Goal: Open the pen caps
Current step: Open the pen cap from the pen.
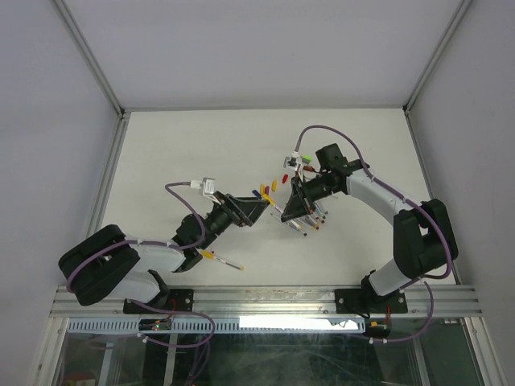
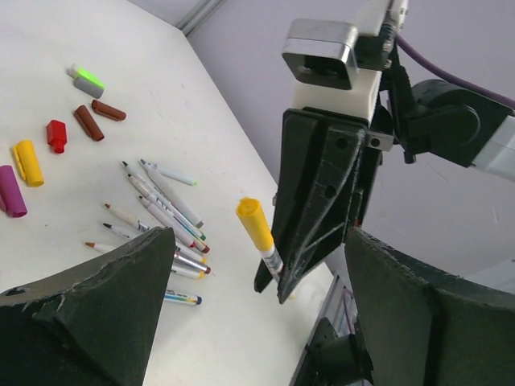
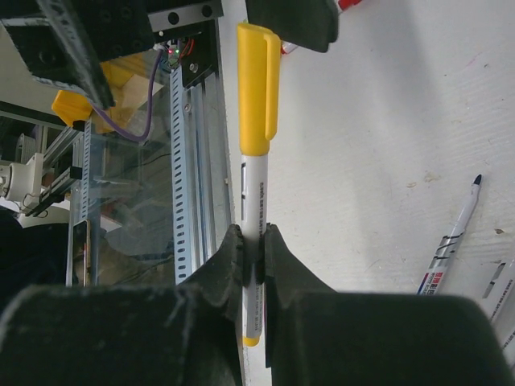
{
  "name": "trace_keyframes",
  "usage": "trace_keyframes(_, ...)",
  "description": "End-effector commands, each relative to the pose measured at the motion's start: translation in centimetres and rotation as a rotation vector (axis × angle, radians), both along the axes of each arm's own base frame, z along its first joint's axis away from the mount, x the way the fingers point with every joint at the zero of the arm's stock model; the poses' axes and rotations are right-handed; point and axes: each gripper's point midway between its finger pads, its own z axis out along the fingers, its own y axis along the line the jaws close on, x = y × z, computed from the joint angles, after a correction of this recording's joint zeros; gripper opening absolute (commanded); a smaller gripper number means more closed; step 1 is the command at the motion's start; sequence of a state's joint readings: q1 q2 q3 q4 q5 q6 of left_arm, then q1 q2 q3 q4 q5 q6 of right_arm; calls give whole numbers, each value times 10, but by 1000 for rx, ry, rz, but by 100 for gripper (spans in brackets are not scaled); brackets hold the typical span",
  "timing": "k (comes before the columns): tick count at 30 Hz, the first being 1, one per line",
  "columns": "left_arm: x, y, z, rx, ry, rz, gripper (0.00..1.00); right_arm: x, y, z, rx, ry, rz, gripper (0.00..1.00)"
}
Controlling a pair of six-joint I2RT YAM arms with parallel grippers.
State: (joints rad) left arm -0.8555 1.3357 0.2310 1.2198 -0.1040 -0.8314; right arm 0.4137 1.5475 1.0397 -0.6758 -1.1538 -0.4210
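My right gripper (image 3: 253, 241) is shut on the white barrel of a pen (image 3: 254, 193) and holds it above the table. Its yellow cap (image 2: 255, 223) is still on and points toward my left gripper (image 2: 261, 241). That gripper is open, with one finger on each side of the cap and neither touching it. Loose pen caps lie on the table to the left in the left wrist view: green-grey (image 2: 87, 80), two dark red (image 2: 88, 122), red (image 2: 56, 135), yellow (image 2: 28, 161) and purple (image 2: 10, 190). Seen from above, the two grippers (image 1: 259, 207) (image 1: 291, 213) meet at mid-table.
Several uncapped pens (image 2: 161, 211) lie in a loose pile below the right gripper. One more uncapped pen (image 3: 455, 233) lies at the right of the right wrist view. A yellow-ended pen (image 1: 221, 259) lies near the left arm's base. The metal rail (image 1: 265, 299) borders the near edge.
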Motion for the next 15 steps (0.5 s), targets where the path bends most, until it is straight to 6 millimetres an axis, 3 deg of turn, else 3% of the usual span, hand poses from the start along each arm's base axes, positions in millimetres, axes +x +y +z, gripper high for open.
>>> trace_keyframes(1, 18, -2, 29, -118, -2, 52, 82, 1, 3, 17, 60, -50, 14, 0)
trace_keyframes(6, 24, -13, 28, -127, 34, 51, 64, 6, 3, 13, 37, -49, -8, 0)
trace_keyframes(8, 24, -17, 29, -137, 52, 42, 61, 8, 3, 10, 23, -51, -21, 0)
trace_keyframes(9, 26, -21, 19, -116, 75, 41, 59, 9, 3, 9, 16, -50, -28, 0)
trace_keyframes(15, 27, -33, 7, -106, 126, 25, 47, 12, 4, 6, -2, -48, -46, 0)
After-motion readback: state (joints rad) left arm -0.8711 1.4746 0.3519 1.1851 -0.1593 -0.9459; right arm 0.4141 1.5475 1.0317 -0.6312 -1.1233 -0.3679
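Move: The yellow cap on the pen held upright by the right hand sits about 4 cm ahead of the left hand and 3 cm to its right, roughly level with it. From the right hand's point, that cap is some 5 cm ahead, 4 cm left and 3 cm higher. About 13 cm below the left hand, the loose caps lie around 12 cm ahead and 3 cm right, and the bare pens about 5 cm ahead and 13 cm right. No grip on the cap yet: the left hand reaches forward and to the right towards it, about 3.5 cm in all, tipping slightly down, while its fingers close from nearly wide open to about half, one on either side of the yellow cap. The right hand keeps its pinch on the white barrel, almost still. ##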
